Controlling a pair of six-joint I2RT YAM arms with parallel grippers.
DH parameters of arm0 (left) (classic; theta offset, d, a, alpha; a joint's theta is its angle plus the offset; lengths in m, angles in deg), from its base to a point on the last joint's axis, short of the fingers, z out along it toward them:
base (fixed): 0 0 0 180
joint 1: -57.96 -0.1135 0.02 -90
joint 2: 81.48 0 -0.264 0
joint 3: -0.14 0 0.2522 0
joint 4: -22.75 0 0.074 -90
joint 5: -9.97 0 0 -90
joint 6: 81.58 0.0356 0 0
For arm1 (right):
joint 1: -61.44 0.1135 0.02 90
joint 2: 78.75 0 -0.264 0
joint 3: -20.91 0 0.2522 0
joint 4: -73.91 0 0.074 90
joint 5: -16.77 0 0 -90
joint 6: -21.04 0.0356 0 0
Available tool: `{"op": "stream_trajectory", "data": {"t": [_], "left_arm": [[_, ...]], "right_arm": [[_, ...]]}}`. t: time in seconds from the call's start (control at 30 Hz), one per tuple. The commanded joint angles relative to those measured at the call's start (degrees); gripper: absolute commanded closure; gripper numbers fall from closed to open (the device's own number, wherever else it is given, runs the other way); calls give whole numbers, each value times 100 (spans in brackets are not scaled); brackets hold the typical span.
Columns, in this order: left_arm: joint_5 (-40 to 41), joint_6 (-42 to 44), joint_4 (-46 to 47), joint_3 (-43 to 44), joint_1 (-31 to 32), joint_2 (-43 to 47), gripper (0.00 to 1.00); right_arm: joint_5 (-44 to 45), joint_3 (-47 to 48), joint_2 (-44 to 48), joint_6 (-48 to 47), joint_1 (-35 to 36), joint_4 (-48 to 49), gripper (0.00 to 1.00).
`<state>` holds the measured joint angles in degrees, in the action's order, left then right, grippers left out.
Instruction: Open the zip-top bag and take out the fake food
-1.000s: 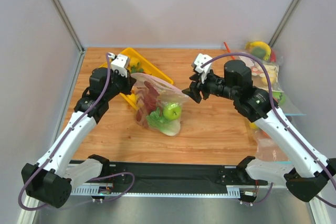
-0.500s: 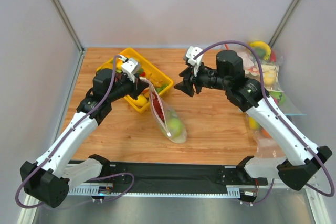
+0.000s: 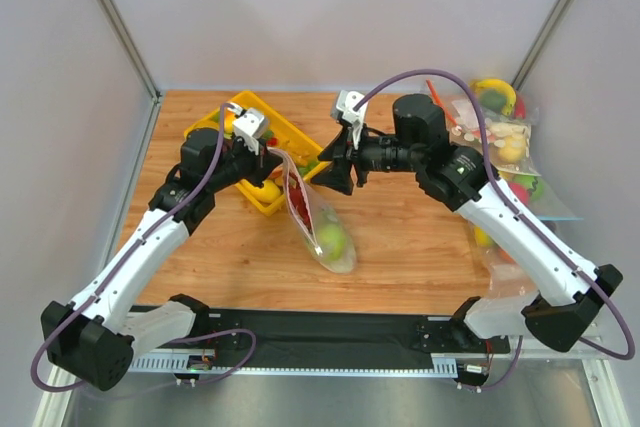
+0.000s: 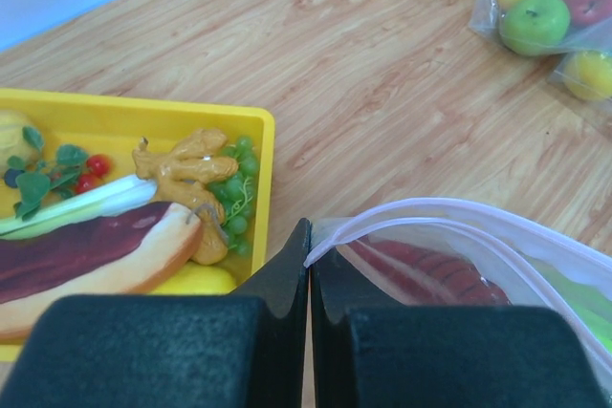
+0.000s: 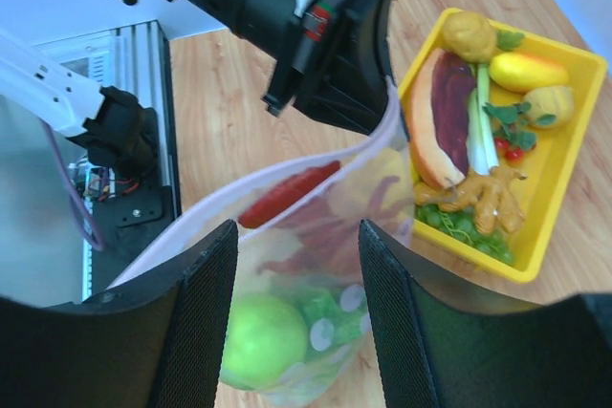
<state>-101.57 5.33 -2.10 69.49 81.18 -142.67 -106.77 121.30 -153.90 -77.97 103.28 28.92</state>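
The clear zip-top bag (image 3: pixel 322 227) hangs edge-on over the table, its pale zip strip (image 4: pixel 449 228) parted into an open mouth. My left gripper (image 3: pixel 270 152) is shut on the strip's corner; in the left wrist view its jaws (image 4: pixel 310 241) pinch the plastic. Inside lie the red lobster (image 5: pixel 287 196), a round green fruit (image 5: pixel 260 341) and the green-and-white lettuce (image 5: pixel 337 317). My right gripper (image 3: pixel 327 174) stands open just right of the bag's top. In its wrist view the bag shows between its fingers (image 5: pixel 298 308); whether they touch it I cannot tell.
A yellow tray (image 3: pixel 262 104) of toy food, among it a hot dog (image 4: pixel 105 246) and green grapes (image 4: pixel 234 203), sits behind the bag. Several other clear bags of toy fruit (image 3: pixel 500 137) are piled along the right wall.
The bag, slumped wide on the table a second ago, now hangs narrow from the left gripper, which shifted right. The right gripper has moved left, up to the bag's top.
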Motion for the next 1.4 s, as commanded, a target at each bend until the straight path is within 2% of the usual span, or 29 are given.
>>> {"op": "stream_trajectory", "data": {"t": [0.0, 0.17, 0.5, 0.8, 1.07, 1.2, 1.37], "left_arm": [[150, 116, -24, 276, 33, -69, 100], [334, 142, -121, 294, 77, -51, 100], [405, 169, -192, 312, 130, 19, 100], [422, 195, -218, 338, 191, 81, 100], [546, 204, -253, 329, 226, 168, 100], [607, 186, -262, 321, 227, 177, 100], [686, 134, -262, 347, 235, 134, 100]], "right_arm": [[-4, 397, -218, 251, 253, -199, 45], [251, 583, -552, 225, 544, -428, 46], [848, 1022, -1089, 269, 632, -929, 50], [972, 1593, -1598, 198, 755, -1596, 62], [1130, 1972, -2029, 225, 790, -2124, 79], [1227, 2051, -2117, 260, 808, -2186, 100], [1218, 1832, -2021, 409, 790, -1906, 100]]}}
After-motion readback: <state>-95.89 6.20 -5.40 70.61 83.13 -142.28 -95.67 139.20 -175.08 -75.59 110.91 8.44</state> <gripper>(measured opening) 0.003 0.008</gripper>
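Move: Your left gripper already holds a corner of the open bag's zip rim. The right lip of that rim lies about 5 cm left of your half-open right hand and 8 cm below, nearly level fore and aft; the held corner is some 8 cm ahead and 10 cm left. The green apple in the bag is roughly 2 cm back and 24 cm down, the yellow tray 23 cm ahead and 14 cm left. From the left hand, the lip's pinch spot is about 7 cm back and 6 cm right. Slip the right gripper left about 4 cm, easing back slightly at first, then sink it some 8 cm onto the right lip of the bag's mouth, tipping its fingers down about 20 degrees. Close the fingers on the way down until they pinch that lip shut between their tips. Keep the left gripper in place, still gripping its corner. ##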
